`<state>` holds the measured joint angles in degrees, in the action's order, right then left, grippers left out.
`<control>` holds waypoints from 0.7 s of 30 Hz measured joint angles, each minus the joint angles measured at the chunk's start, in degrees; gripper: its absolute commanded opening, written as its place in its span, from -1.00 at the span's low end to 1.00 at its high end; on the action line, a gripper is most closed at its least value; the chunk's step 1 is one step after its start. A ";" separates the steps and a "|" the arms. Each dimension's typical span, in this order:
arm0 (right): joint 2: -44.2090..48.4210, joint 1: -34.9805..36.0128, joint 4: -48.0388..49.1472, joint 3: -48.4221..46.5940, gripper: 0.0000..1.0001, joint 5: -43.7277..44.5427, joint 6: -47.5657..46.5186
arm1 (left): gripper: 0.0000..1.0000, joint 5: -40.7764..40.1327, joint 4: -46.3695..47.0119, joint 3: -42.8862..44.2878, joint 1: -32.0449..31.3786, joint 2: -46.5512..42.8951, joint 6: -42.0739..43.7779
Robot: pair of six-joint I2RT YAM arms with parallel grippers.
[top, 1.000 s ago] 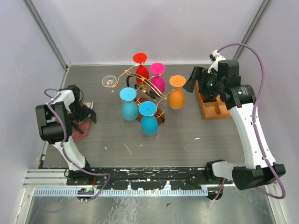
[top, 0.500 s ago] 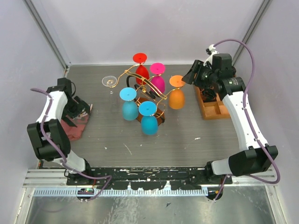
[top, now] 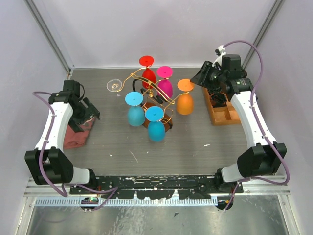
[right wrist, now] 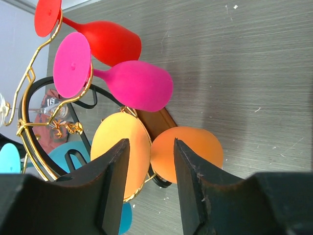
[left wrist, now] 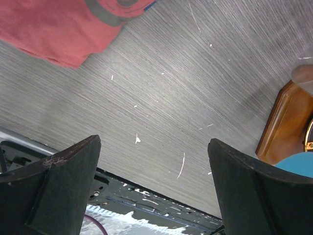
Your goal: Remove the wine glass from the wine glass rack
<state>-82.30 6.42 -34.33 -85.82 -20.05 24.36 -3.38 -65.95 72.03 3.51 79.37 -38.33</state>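
Observation:
The wine glass rack is a gold wire frame on a wooden base at the table's middle. Coloured wine glasses hang from it upside down: red, magenta, orange and two blue. A clear glass sits at its left arm. My right gripper hovers just right of the orange glass's foot. In the right wrist view its partly narrowed fingers frame the orange foot and bowl without holding anything. My left gripper is wide open and empty over bare table.
An orange compartment tray stands at the right, under my right arm. A red cloth lies at the left edge, below my left gripper. The rack's wooden base shows at the right of the left wrist view.
My right gripper moved toward the back of the table, and its jaws narrowed from wide open. My left arm rose off the red cloth.

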 measured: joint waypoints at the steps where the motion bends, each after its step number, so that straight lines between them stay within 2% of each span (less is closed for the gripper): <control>1: -0.37 0.00 0.15 0.00 -0.11 -0.46 0.07 | 0.96 0.00 -0.15 0.00 -0.02 -0.28 0.13; 9: -1.16 0.00 1.53 0.42 -0.20 -3.63 1.25 | 0.96 0.35 -1.03 0.02 -0.09 -0.79 0.61; 13: -1.16 0.00 1.79 0.42 -0.35 -4.81 1.36 | 0.96 1.14 -0.98 0.00 -0.09 -0.79 0.61; 19: -1.22 0.00 1.81 0.44 -0.68 -6.32 1.25 | 0.96 1.36 -0.98 -0.02 -0.09 -0.79 0.70; 21: -1.22 0.00 1.81 0.44 -0.71 -6.69 1.11 | 0.96 1.36 -1.01 -0.02 -0.09 -0.79 0.79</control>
<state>-83.53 6.42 -32.51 -85.38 -26.74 25.47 -2.02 -66.96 72.01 3.42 78.59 -37.54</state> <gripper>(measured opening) 0.173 0.980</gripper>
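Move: The orange wine glass hangs foot-up on the rack; the middle of its foot lies some 3 cm to the right hand's left, 1 cm back and about 1 cm lower. The pink glass's foot is about 9 cm left and 4 cm ahead of the hand, the near blue glass's foot about 13 cm left and 11 cm back, both near its height. From the left hand, the orange foot is roughly 38 cm right, 12 cm ahead and 14 cm higher. The right hand eases about 2 cm to the left into the right-hand rim of the orange glass's foot, one finger passing over the disc and the other beneath it, between foot and bowl, while the wrist turns some 5 degrees counter-clockwise with a like small roll. Its fingers, about half open to begin with, close on the rim, most of the closing coming late once the leftward creep slows, and height stays nearly unchanged. ##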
